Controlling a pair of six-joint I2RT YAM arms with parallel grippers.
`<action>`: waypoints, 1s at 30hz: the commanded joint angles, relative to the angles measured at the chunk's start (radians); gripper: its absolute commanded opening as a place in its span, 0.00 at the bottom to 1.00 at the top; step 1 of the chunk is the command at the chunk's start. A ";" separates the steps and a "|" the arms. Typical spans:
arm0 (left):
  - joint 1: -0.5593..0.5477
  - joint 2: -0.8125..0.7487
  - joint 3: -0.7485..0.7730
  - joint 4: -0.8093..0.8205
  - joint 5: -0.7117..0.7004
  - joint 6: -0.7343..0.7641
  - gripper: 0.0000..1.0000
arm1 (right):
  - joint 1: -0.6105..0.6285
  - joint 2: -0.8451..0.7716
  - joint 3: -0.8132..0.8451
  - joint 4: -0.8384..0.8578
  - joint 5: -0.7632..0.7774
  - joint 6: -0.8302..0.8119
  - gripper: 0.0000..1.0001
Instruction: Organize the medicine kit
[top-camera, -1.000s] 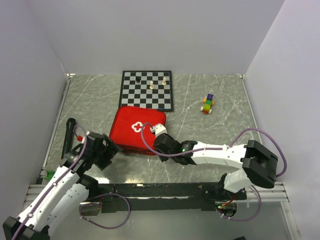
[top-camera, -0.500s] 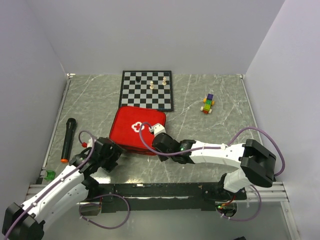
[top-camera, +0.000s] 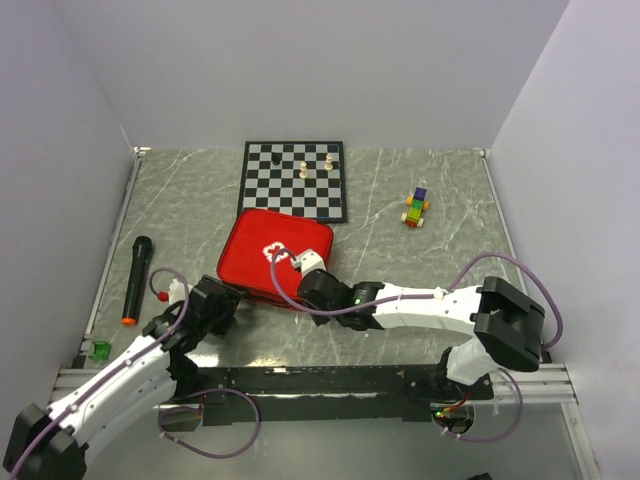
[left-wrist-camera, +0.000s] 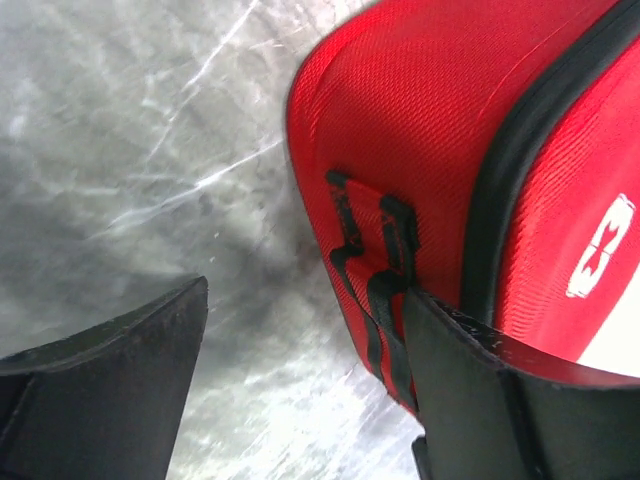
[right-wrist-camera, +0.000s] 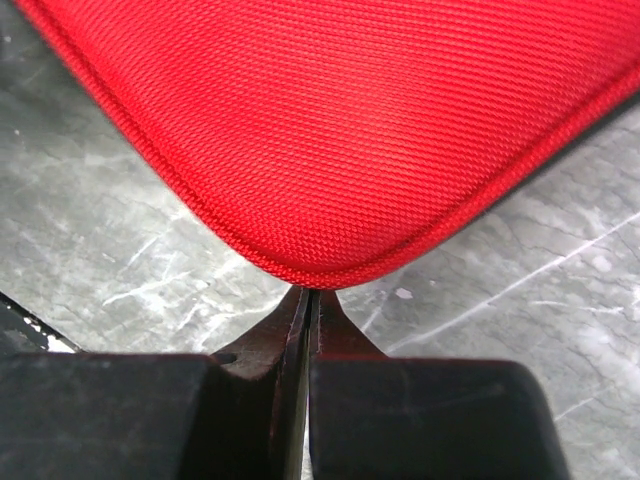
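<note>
The medicine kit (top-camera: 272, 252) is a red zipped case with a white cross, lying flat in the middle of the table. My left gripper (top-camera: 226, 302) is open at its near-left corner. In the left wrist view the left gripper (left-wrist-camera: 300, 390) straddles that corner, with a black strap loop (left-wrist-camera: 372, 285) on the medicine kit (left-wrist-camera: 420, 150) beside the right finger (left-wrist-camera: 490, 400). My right gripper (top-camera: 301, 275) is shut at the kit's near edge. In the right wrist view the right gripper (right-wrist-camera: 308, 292) touches the rounded red rim of the medicine kit (right-wrist-camera: 330, 130). Nothing shows between its fingers.
A chessboard (top-camera: 270, 200) with a few pieces lies just behind the kit. Stacked coloured blocks (top-camera: 416, 208) stand at the right. A black microphone with an orange tip (top-camera: 136, 278) lies at the left, with a small green object (top-camera: 99, 350) near the front-left corner.
My left gripper has come down at the kit's near-left corner, and its jaws have narrowed a little. My right gripper has slid slightly left along the kit's near edge.
</note>
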 joint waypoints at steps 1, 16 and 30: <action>0.003 0.167 0.029 0.095 -0.017 0.029 0.81 | 0.054 0.051 0.048 -0.020 -0.052 0.020 0.00; 0.006 0.240 0.081 0.023 -0.086 0.141 0.28 | 0.085 0.055 0.096 -0.092 0.011 -0.010 0.00; 0.078 0.388 0.167 -0.004 -0.118 0.397 0.01 | -0.131 -0.156 -0.157 -0.102 0.031 -0.039 0.00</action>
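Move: The fabric tab on the medicine kit's front face, near its front-left corner, is about 2 cm ahead of my open left hand, 1 cm to the right and a touch lower. From that hand the kit's middle is some 7 cm ahead and 7 cm right, and the microphone roughly 19 cm left and 4 cm ahead. My right hand, shut on the zip pull, has the kit's front-right corner about 1 cm ahead and 1 cm left; the tab is about 12 cm left and 3 cm farther out. My left hand dips and eases about 2.5 cm forward and slightly right to the tab, shuts its fingers and pinches it, then rolls and turns some 15 degrees, clockwise seen from above. My right hand, still pinching the zip pull, goes about 3 cm left and back, then reverses and sweeps roughly 5 cm right and forward past the kit's front-right corner. ##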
